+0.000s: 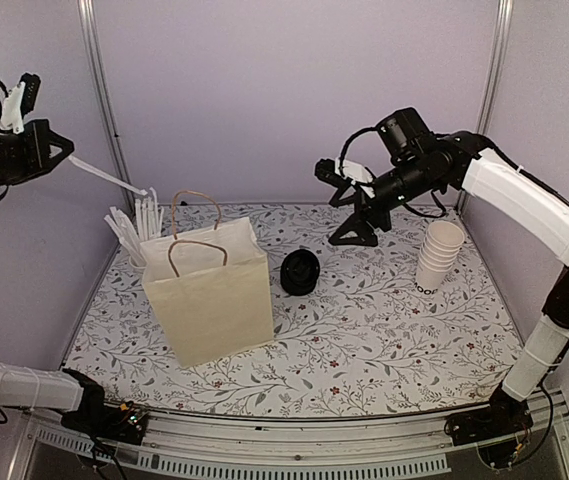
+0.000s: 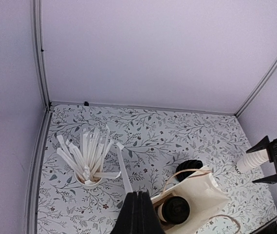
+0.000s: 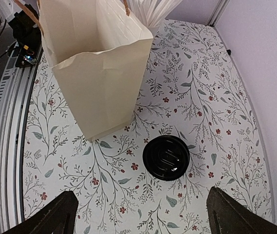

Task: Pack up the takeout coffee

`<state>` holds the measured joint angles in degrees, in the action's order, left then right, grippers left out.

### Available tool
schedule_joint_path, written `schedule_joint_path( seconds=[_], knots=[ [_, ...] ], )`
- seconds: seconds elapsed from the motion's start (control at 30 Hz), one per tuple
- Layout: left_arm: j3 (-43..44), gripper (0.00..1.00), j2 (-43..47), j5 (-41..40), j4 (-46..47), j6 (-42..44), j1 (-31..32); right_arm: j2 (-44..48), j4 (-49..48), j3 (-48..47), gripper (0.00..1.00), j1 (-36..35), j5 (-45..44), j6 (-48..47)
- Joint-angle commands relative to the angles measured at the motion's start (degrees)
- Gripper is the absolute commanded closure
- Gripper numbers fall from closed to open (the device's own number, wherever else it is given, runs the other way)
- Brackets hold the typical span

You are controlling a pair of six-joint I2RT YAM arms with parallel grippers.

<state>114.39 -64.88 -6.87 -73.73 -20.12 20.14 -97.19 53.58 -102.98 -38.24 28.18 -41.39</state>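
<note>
The takeout coffee (image 2: pixel 176 209) stands inside the open paper bag (image 2: pixel 204 190), showing only its black lid and a bit of white rim. It is hidden by the bag (image 1: pixel 214 290) in the top view. My left gripper (image 2: pixel 139 196) is raised high at the left and shut on a white stir stick (image 2: pixel 123 168). That stick (image 1: pixel 104 177) slants down to just above the stick cup. My right gripper (image 1: pixel 349 212) hangs wide open at the back right, with nothing between its fingers (image 3: pixel 50 214). It looks down on a stack of black lids (image 3: pixel 166 157).
A white cup of stir sticks (image 2: pixel 87 163) stands left of the bag. The black lids (image 1: pixel 300 272) sit just right of the bag. A stack of plain white cups (image 1: pixel 439 255) stands at the right. Purple walls close in the back and both sides.
</note>
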Motion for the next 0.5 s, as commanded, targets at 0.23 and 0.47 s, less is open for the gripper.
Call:
schedule_joint_path(
  seconds=[0.23,0.47],
  knots=[
    [-0.4,1.0,3.9,23.5,12.9,2.8,0.6,-2.1,1.4,-2.1,0.05,-0.3,0.6,-0.4],
    [-6.1,1.0,5.1,35.5,19.6,1.6,0.6,-2.2,1.5,-1.7,0.04,-0.3,0.4,-0.6]
  ],
)
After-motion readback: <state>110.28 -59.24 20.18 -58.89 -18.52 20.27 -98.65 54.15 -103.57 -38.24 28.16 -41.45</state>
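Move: The straw, already out of the bunch, is held in the shut left gripper; the paper bag's middle lies about 15 cm to that hand's right, 2 cm ahead and 30 cm below. The cup of straws stands about 15 cm straight ahead, some 35 cm down; the black lids are 15 cm ahead, 33 cm right and 41 cm below. From the idle right hand the bag is about 23 cm left, 6 cm back and 14 cm lower. The straw stays pinched by one end in the left fingers and swings rightward away from the straw cup as the hand travels about 7 cm right, rising 6 cm and drawing back nearly 5 cm. Meanwhile the wrist turns some 30 degrees, mostly clockwise, with the fingers tipping up, so the sideways gap to the paper bag narrows while the hand gains height over it. ##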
